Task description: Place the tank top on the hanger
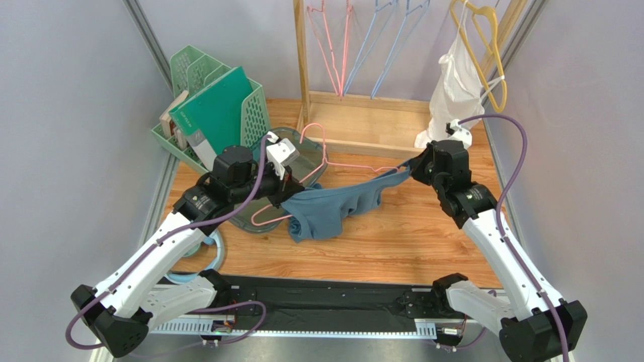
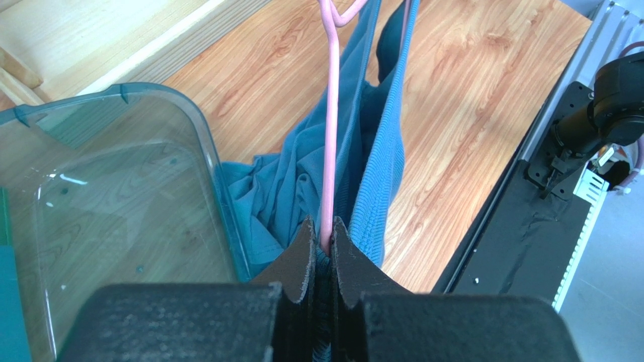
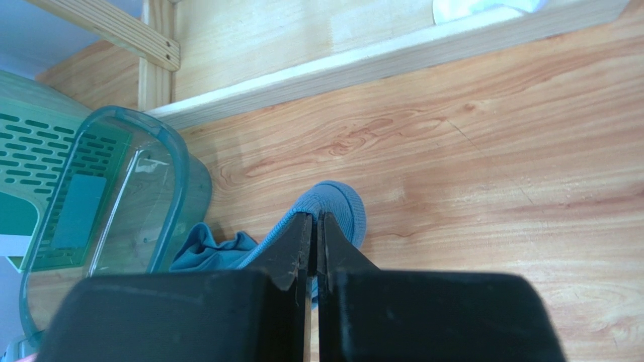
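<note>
The pink wire hanger point(image 1: 326, 160) is held up above the wooden floor, its hook by the clear bin. My left gripper point(image 1: 286, 179) is shut on it. In the left wrist view the pink hanger wire point(image 2: 330, 136) runs out from between the shut fingertips of the left gripper point(image 2: 323, 230), with ribbed blue fabric pinched beside it. The blue-teal tank top point(image 1: 329, 211) hangs crumpled below the hanger, and one strap is stretched right to my right gripper point(image 1: 412, 170). In the right wrist view the right gripper point(image 3: 315, 222) is shut on that ribbed strap point(image 3: 340, 204).
A clear teal bin point(image 1: 304, 153) sits just behind the left gripper, with a green basket point(image 1: 219, 105) of books at its left. The wooden rack point(image 1: 302, 60) at the back holds pink and light-blue hangers. A white garment point(image 1: 453, 90) hangs on a yellow hanger at the back right.
</note>
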`<state>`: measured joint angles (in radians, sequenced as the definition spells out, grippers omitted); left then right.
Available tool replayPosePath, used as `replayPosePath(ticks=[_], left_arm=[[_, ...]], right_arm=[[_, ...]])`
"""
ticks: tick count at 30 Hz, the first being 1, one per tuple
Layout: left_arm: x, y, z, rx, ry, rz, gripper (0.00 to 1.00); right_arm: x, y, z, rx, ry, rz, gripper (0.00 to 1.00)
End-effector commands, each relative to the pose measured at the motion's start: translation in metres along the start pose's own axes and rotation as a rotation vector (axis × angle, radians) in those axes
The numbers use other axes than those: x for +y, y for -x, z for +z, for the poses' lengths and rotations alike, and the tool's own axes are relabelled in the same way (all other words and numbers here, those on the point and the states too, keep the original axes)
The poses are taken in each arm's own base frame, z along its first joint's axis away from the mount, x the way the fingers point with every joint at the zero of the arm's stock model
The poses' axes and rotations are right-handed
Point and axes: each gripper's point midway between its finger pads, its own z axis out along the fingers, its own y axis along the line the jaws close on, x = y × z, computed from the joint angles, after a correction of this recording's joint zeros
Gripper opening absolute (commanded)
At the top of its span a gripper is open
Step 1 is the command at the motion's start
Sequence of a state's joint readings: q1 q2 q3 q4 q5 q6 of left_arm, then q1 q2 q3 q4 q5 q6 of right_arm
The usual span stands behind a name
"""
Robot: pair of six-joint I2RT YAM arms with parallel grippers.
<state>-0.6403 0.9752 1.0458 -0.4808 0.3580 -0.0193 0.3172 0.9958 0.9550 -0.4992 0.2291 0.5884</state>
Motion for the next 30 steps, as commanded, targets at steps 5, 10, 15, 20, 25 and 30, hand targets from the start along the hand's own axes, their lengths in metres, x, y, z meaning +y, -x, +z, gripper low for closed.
replayPosePath(ticks=[5,10,15,20,25,30], left_arm=[[-0.004,0.009,0.002,-0.033,-0.016,0.035,0.00],[-0.003,0.008,0.002,-0.028,-0.013,0.034,0.00],[-0.003,0.007,0.004,-0.020,-0.013,0.032,0.00],[-0.003,0.006,0.006,-0.016,-0.013,0.032,0.00],[-0.001,0.006,0.005,-0.014,-0.004,0.055,0.00],[0.000,0.003,0.007,-0.005,-0.003,0.052,0.00]], right_arm=[[0.032,0.046,-0.015,-0.074,0.096,-0.043,0.00],[0.053,0.045,-0.022,-0.040,0.191,-0.011,0.00],[0.068,0.039,-0.028,-0.023,0.245,-0.004,0.00],[0.095,0.032,-0.035,0.008,0.322,0.001,0.00],[0.121,0.022,-0.045,0.032,0.380,-0.024,0.00],[0.142,0.014,-0.062,0.046,0.434,-0.050,0.00]])
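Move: The right hand pinches the tank top's free strap. The hanger's bare right end, where the strap goes, is about 4 cm to its left, 2 cm back and 2 cm above. The tank top's body hangs some 24 cm left, 8 cm back and 9 cm lower; the rack's front rail lies about 18 cm ahead, 5 cm left and 20 cm below. From the left hand, gripping the hanger, that right end is roughly 27 cm right and 7 cm ahead, 2 cm below. Lift the right gripper about 4 cm to raise the pinched strap over the hanger's right end, then sweep it some 10 cm left along the hanger towards the left hand, easing back and rising a little more while turning some 20 degrees counter-clockwise. Keep the right fingers shut on the strap, and hold the hanger and tank top nearly still with the left gripper. ##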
